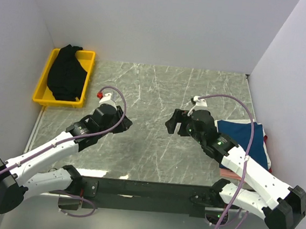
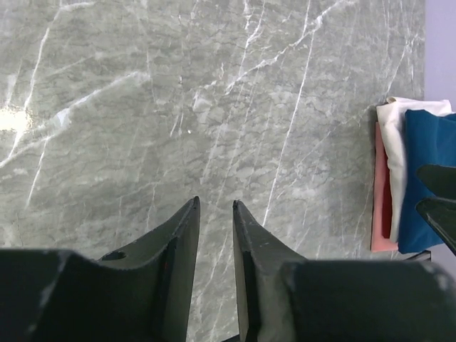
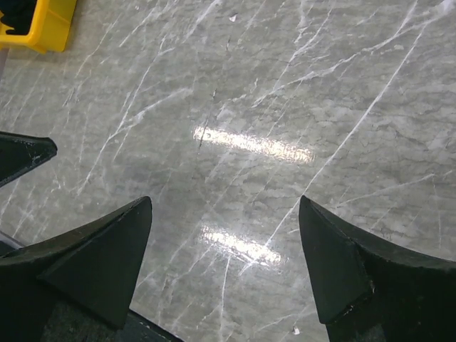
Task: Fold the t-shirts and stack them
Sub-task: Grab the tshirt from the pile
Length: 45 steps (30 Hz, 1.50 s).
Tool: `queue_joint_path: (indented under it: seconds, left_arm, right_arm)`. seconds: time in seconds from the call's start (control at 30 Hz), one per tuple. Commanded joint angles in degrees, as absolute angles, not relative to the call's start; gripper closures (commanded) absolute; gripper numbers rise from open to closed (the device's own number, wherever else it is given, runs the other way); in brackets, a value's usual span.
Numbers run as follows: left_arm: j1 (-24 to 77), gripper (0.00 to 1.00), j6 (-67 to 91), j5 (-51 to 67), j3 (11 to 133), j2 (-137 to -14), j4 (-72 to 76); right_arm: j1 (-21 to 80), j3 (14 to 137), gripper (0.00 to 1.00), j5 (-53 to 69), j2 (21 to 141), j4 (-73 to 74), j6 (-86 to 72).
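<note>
The large black t-shirt (image 1: 66, 72) lies crumpled in the yellow tray (image 1: 41, 97) at the far left. A folded stack sits at the right edge, navy t-shirt (image 1: 248, 137) on top. The left wrist view shows the navy shirt (image 2: 431, 157) over the white one (image 2: 392, 135) and the pink/red one (image 2: 381, 221). My left gripper (image 1: 124, 122) (image 2: 215, 203) hovers over bare table, its jaws a narrow gap apart and empty. My right gripper (image 1: 172, 122) (image 3: 224, 206) is wide open and empty over the table's middle, left of the stack.
The grey marble table (image 1: 155, 93) has white walls at the back and both sides. A corner of the yellow tray (image 3: 39, 25) shows in the right wrist view. The right arm crosses over part of the stack.
</note>
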<state>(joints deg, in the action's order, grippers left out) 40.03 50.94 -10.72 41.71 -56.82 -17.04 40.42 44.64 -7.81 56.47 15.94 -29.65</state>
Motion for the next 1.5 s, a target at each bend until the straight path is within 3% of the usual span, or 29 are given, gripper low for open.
queue_joint_path:
  seconds: [0.0, 0.23, 0.4, 0.47, 0.6, 0.93, 1.13, 1.47]
  left_arm:
    - [39.9, 0.68, 51.9, -12.9, 44.3, -56.1, -16.1]
    - [39.9, 0.6, 52.9, -16.0, 45.8, -56.4, -17.6]
    - [38.2, 0.4, 51.8, -21.6, 51.1, -58.5, -21.3]
    - [33.8, 0.37, 50.3, -21.3, 54.6, -59.9, -23.1]
    - [21.2, 0.37, 48.1, -14.7, 60.4, -64.9, -23.6]
    - [-1.6, 0.36, 45.7, -16.6, 75.3, -82.3, -25.0]
    - [-8.5, 0.35, 44.4, -19.4, 83.8, -97.2, -26.8]
    - [-12.0, 0.35, 42.5, -27.1, 101.8, -119.4, -34.2]
  right_arm:
    - [40.7, 44.2, 0.1, -7.0, 55.5, 15.7, -28.0]
    - [40.6, 43.3, 0.1, -6.2, 53.5, 16.8, -27.6]
    - [40.7, 43.3, 0.1, -5.2, 52.9, 17.4, -27.6]
    - [40.7, 43.5, 0.1, -5.4, 52.7, 17.8, -27.7]
    - [40.6, 43.6, 0.1, -5.1, 52.2, 18.3, -27.8]
    - [40.5, 42.2, 0.1, -4.2, 51.4, 18.5, -28.0]
    - [40.6, 42.0, 0.1, -2.6, 51.6, 18.3, -27.9]
    - [40.5, 42.0, 0.1, -1.6, 53.8, 17.3, -27.5]
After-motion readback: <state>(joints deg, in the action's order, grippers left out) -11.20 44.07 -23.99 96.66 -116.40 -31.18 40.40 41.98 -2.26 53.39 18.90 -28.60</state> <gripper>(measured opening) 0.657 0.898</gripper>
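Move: The black t-shirts heaped in the yellow bin lie about 23 cm ahead of the left hand, 36 cm to its left and some 13 cm below. The bin around them has its middle roughly 23 cm ahead and 37 cm left of that hand, while the right gripper is some 19 cm to its right, level in reach. From the right hand the black t-shirts are about 23 cm ahead and 55 cm left, 15 cm below. Heading for the black t-shirts, the left hand sweeps some 35 cm left and 25 cm forward, rising about 8 cm over the table before sinking about 14 cm towards the bin. It swings some 55 degrees counter-clockwise, tips downward late on, and its fingers part to about two-thirds open early; no touch can be seen. The empty right hand eases back about 2.5 cm and slightly down, wide open. ##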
